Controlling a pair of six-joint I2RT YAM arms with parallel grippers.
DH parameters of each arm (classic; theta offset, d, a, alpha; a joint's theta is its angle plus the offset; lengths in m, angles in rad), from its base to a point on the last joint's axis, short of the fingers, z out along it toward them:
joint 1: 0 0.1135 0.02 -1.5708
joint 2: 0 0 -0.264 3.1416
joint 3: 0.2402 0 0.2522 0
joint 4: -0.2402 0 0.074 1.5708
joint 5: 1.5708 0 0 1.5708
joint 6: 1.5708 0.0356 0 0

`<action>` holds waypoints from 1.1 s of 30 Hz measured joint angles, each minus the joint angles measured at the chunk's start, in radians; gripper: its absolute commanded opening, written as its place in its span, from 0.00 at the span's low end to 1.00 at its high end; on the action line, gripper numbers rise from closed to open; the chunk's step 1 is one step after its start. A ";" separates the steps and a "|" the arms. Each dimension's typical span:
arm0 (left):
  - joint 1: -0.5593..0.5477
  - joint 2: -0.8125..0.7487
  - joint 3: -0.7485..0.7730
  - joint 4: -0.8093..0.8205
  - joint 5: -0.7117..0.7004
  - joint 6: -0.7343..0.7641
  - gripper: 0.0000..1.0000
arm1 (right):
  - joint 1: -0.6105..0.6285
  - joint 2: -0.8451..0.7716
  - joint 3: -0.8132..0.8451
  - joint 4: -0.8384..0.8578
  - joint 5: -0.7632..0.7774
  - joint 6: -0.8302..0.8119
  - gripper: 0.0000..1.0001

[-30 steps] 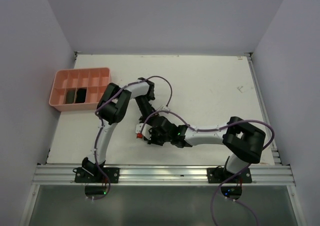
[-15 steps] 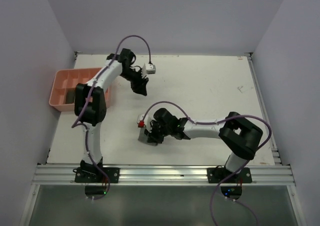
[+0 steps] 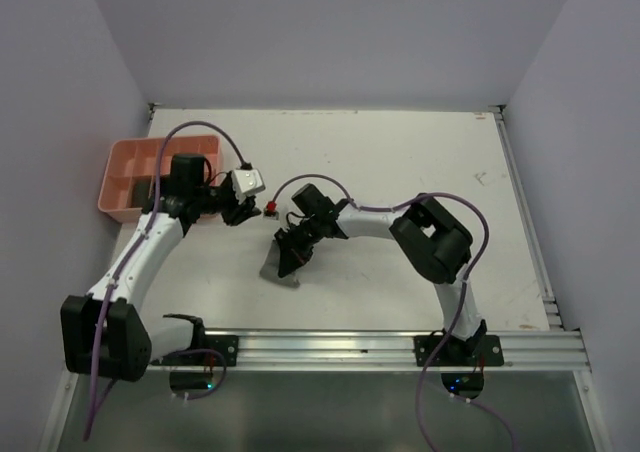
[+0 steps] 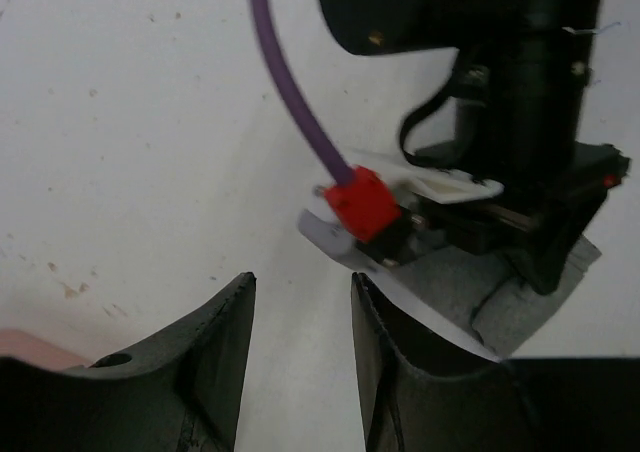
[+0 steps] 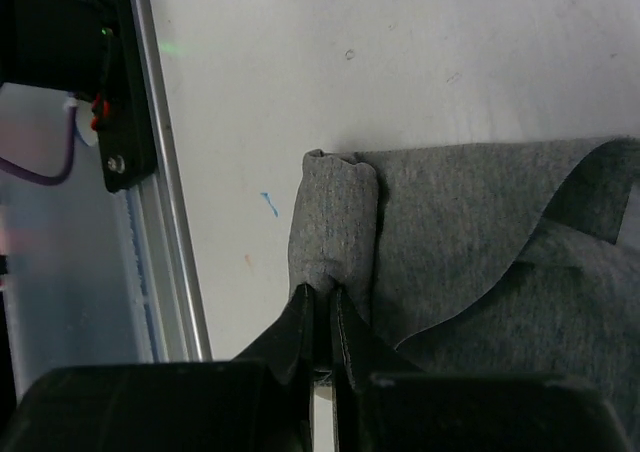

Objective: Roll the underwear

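A grey underwear (image 3: 281, 269) lies flat on the white table, left of centre and towards the near edge. In the right wrist view the underwear (image 5: 480, 232) has one edge turned into a short roll (image 5: 335, 217). My right gripper (image 5: 322, 290) is shut on the end of that roll, seen from above as the right gripper (image 3: 291, 255). My left gripper (image 3: 252, 212) hovers just left of it, and in the left wrist view the left gripper (image 4: 300, 282) stands open over bare table with nothing between its fingers. The underwear (image 4: 455, 292) shows beyond its right finger.
A pink compartment tray (image 3: 128, 162) stands at the far left, with the left arm lying over its near side. The metal rail (image 3: 330, 347) runs along the near edge, close to the roll. The right arm's purple cable (image 4: 290, 82) and red plug (image 4: 362, 200) hang between the two grippers.
The left arm has risen and swung towards the back of the table from beside the right gripper, and its jaws have widened. The right arm has shifted, still pinching the cloth.
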 measured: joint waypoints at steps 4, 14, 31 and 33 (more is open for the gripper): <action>0.013 -0.200 -0.175 -0.034 0.008 0.092 0.47 | -0.040 0.110 0.113 -0.080 -0.135 0.066 0.00; -0.066 -0.349 -0.391 -0.217 0.043 0.446 0.51 | -0.105 0.249 0.192 -0.131 -0.357 0.193 0.00; -0.358 -0.206 -0.523 0.033 -0.143 0.435 0.48 | -0.114 0.309 0.192 -0.140 -0.463 0.269 0.00; -0.399 -0.187 -0.534 0.071 -0.167 0.415 0.43 | -0.116 0.309 0.192 -0.140 -0.463 0.273 0.00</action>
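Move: The grey underwear lies about 12 cm back and 7 cm to the right of the open left hand, some 16 cm below it. The pink box stands roughly 9 cm ahead and 21 cm to the left of the left hand. The right fingers already pinch the underwear; its middle is only about 1 cm back and 1 cm left of them, 1 cm lower. Open left hand goes back and down, 15 cm each, towards the underwear; still-pinching right hand rolls 40 degrees. ##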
